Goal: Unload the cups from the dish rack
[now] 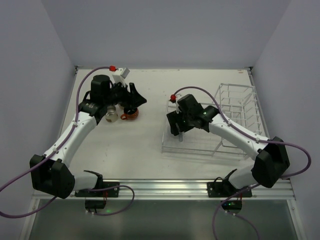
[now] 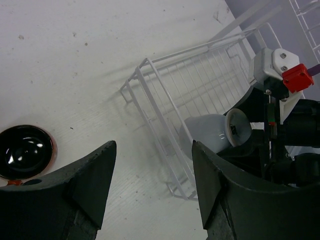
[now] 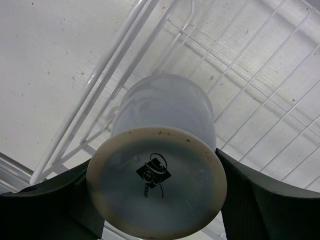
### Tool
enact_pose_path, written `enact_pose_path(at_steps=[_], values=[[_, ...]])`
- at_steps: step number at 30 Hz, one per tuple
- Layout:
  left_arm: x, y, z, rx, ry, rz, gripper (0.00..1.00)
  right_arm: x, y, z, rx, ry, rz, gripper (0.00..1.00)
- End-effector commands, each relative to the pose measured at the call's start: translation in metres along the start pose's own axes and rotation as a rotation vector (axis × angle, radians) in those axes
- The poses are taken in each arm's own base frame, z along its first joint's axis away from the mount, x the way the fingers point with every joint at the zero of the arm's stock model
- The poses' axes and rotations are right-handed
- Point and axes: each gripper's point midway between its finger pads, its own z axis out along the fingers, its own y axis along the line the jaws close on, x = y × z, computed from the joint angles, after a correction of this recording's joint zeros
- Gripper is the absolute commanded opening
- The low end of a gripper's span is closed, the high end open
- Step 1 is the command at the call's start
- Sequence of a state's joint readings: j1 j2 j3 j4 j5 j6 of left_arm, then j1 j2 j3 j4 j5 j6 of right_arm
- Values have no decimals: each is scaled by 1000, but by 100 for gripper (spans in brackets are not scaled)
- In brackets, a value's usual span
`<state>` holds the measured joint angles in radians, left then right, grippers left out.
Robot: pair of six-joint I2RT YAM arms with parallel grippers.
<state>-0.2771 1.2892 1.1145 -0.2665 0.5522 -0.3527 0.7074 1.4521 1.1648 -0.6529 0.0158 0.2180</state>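
Observation:
My right gripper is shut on the short light blue-grey cup, one finger on each side. The cup is upside down, its printed base towards the camera, over the low tray of the white dish rack. The left wrist view shows the same cup above the rack. My left gripper is open with nothing between its fingers, at the table's far left. The orange-red mug stands just beside it, its dark inside showing. A beige tumbler sits under the left wrist.
The rack's taller upright basket stands behind my right arm. Purple cables loop from both arms. Walls close the table in at the back and on both sides.

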Motion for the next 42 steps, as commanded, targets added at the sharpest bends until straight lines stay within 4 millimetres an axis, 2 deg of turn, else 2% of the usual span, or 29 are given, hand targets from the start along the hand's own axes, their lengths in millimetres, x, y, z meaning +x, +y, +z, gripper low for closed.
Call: enact_pose_path(at_steps=[1, 5, 20, 22, 23, 25, 26, 27, 29, 30, 36, 42], values=[[-10, -17, -6, 67, -42, 19, 66, -34, 5, -20, -34, -174, 69, 0], [-11, -32, -11, 134, -42, 16, 66, -40, 3, -29, -50, -229, 117, 0], [-7, -74, -25, 360, -39, -39, 65, -83, -17, -91, -103, -450, 301, 0], [-12, -82, -29, 407, -62, -31, 65, -91, -20, -102, -119, -486, 323, 0], [-6, -85, -30, 438, -46, -40, 64, -94, -20, -106, -129, -498, 337, 0], [-7, -93, -33, 491, -57, -48, 64, -101, -22, -115, -135, -530, 356, 0], [2, -96, -34, 529, -26, -93, 64, -105, -22, -120, -142, -544, 371, 0], [-2, -102, -37, 569, -53, -67, 64, -107, -25, -124, -140, -554, 388, 0], [8, -105, -39, 624, -25, -86, 63, -111, -24, -128, -163, -560, 424, 0], [4, -110, -42, 653, -40, -93, 63, -114, -27, -132, -165, -568, 443, 0], [9, -126, -50, 753, -50, -108, 63, -124, -23, -145, -216, -602, 505, 0], [13, -146, -44, 804, -40, -116, 64, -134, -17, -163, -274, -651, 560, 0]])
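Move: The pale cup, still upside down inside the rack, is already held by the right hand near its base. The open left gripper, which it is being taken towards, is some 16 cm left of the right hand, 7 ahead and 12 higher. The rack's left rim is about 5 cm left of the right hand, 1 ahead and 4 lower. From the left hand the cup lies roughly 15 cm right, 6 back and 15 below, while the orange mug is about 6 left, 5 ahead and 21 below. The pale cup, kept in the right fingers' grip, is raised about 13 cm out of the rack while the wrist tilts some 30 degrees and turns clockwise, swinging the cup's mouth towards the left gripper. Meanwhile the left hand, staying open, draws back about 10 cm, also going right and up, rolling left side down and turning clockwise to meet it. ##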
